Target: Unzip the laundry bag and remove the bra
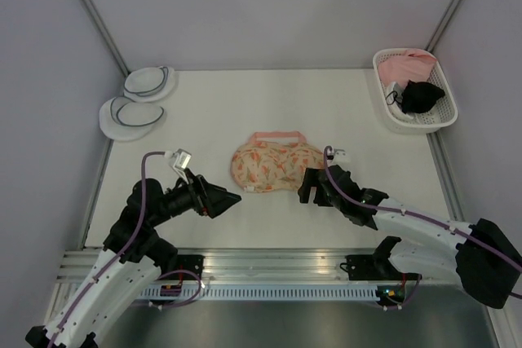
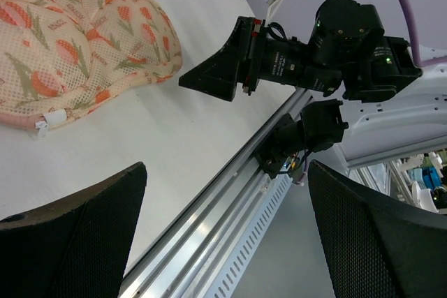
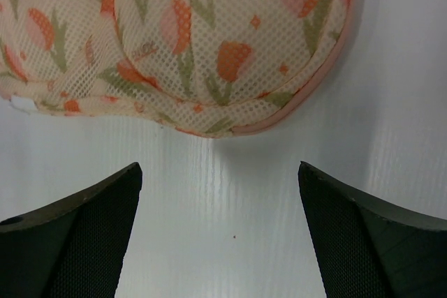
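Note:
The laundry bag (image 1: pixel 273 165), a two-lobed cream pouch with an orange floral print and pink trim, lies zipped shut at the middle of the table. It fills the top left of the left wrist view (image 2: pixel 70 40) and the top of the right wrist view (image 3: pixel 174 40). My left gripper (image 1: pixel 232 197) (image 2: pixel 227 165) is open, just off the bag's near left side and not touching it. Open too, my right gripper (image 1: pixel 306 185) (image 3: pixel 218 167) faces the bag's near right lobe with bare table between its fingers. The bra is hidden.
A white basket (image 1: pixel 428 122) at the back right holds a pink garment (image 1: pixel 408 63) and a black garment (image 1: pixel 422 97). Two plain white round pouches (image 1: pixel 149 81) (image 1: pixel 130 114) lie at the back left. An aluminium rail (image 2: pixel 230 193) runs along the near table edge.

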Robot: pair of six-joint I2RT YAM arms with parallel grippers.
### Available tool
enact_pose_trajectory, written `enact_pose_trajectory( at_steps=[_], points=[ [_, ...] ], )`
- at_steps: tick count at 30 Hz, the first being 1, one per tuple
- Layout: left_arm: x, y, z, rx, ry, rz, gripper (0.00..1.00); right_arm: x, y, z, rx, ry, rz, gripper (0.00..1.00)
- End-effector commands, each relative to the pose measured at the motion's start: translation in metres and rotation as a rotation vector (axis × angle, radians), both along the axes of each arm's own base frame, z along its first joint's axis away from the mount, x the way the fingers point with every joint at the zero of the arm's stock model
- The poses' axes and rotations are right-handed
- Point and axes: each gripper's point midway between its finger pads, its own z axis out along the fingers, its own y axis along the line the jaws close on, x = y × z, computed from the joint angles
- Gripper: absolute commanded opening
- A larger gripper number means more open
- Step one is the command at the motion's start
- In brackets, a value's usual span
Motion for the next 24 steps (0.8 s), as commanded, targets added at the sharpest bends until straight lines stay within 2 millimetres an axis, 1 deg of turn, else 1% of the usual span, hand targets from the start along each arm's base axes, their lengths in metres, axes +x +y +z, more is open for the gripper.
enact_pose_trajectory(
  at_steps=[1,3,6,10,11,12,13,14,15,16,17,18,20,21,22,23,24],
  points=[
    [-0.002,0.004,0.003,-0.020,0.008,0.029,1.00,0.031,-0.002,0.012,0.119,-0.120,-0.224,0.96],
    [-0.004,0.006,0.001,-0.021,0.011,0.034,1.00,0.031,0.005,0.013,0.161,-0.133,-0.240,0.95],
    [-0.007,0.009,0.000,-0.028,0.003,0.042,1.00,0.030,0.022,0.018,0.232,-0.154,-0.207,0.95],
    [-0.009,0.012,-0.005,-0.033,0.001,0.056,1.00,0.022,0.049,0.031,0.256,-0.182,-0.149,0.95],
    [-0.009,0.012,-0.006,-0.034,0.005,0.058,1.00,0.013,0.061,0.034,0.260,-0.192,-0.120,0.97],
    [-0.009,0.013,-0.006,-0.038,0.006,0.060,1.00,0.008,0.070,0.038,0.286,-0.201,-0.100,0.97],
    [-0.009,0.013,-0.007,-0.037,0.004,0.063,1.00,0.004,0.079,0.043,0.370,-0.211,-0.113,0.97],
    [-0.009,0.013,-0.008,-0.041,0.003,0.063,1.00,-0.007,0.087,0.043,0.410,-0.209,-0.101,0.97],
    [-0.010,0.014,-0.008,-0.045,0.005,0.068,1.00,-0.009,0.090,0.044,0.455,-0.205,-0.126,0.96],
    [-0.010,0.014,-0.009,-0.048,0.009,0.071,1.00,-0.010,0.088,0.037,0.475,-0.203,-0.165,0.96],
    [-0.010,0.015,-0.007,-0.054,0.006,0.073,1.00,-0.018,0.095,0.038,0.540,-0.183,-0.194,0.97],
    [-0.012,0.016,-0.005,-0.063,-0.002,0.074,1.00,-0.017,0.093,0.040,0.563,-0.213,-0.232,0.97],
    [-0.014,0.017,-0.003,-0.070,-0.007,0.078,1.00,-0.027,0.103,0.038,0.674,-0.182,-0.271,0.97],
    [-0.015,0.019,0.000,-0.074,-0.016,0.082,1.00,-0.023,0.101,0.039,0.693,-0.202,-0.322,0.97],
    [-0.015,0.020,0.001,-0.073,-0.017,0.085,1.00,-0.024,0.102,0.034,0.712,-0.201,-0.359,0.98],
    [-0.017,0.021,0.000,-0.064,-0.013,0.087,1.00,-0.029,0.107,0.035,0.750,-0.194,-0.368,0.98],
    [-0.017,0.022,0.001,-0.063,-0.015,0.092,1.00,-0.025,0.105,0.039,0.789,-0.222,-0.416,0.98]
  ],
)
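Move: The white zipper tab at the laundry bag's near left corner lies about 18 cm to the right hand's left, level with it and some 4 cm below. The bag's middle is about 9 cm left and 8 cm ahead, its pink strap 9 cm left and 16 cm ahead. From the left hand, the tab is roughly 7 cm ahead, 5 cm right and 19 cm down. The open right hand sweeps about 10 cm left and 4 cm back towards the zipper tab, rolling some 30 degrees. ##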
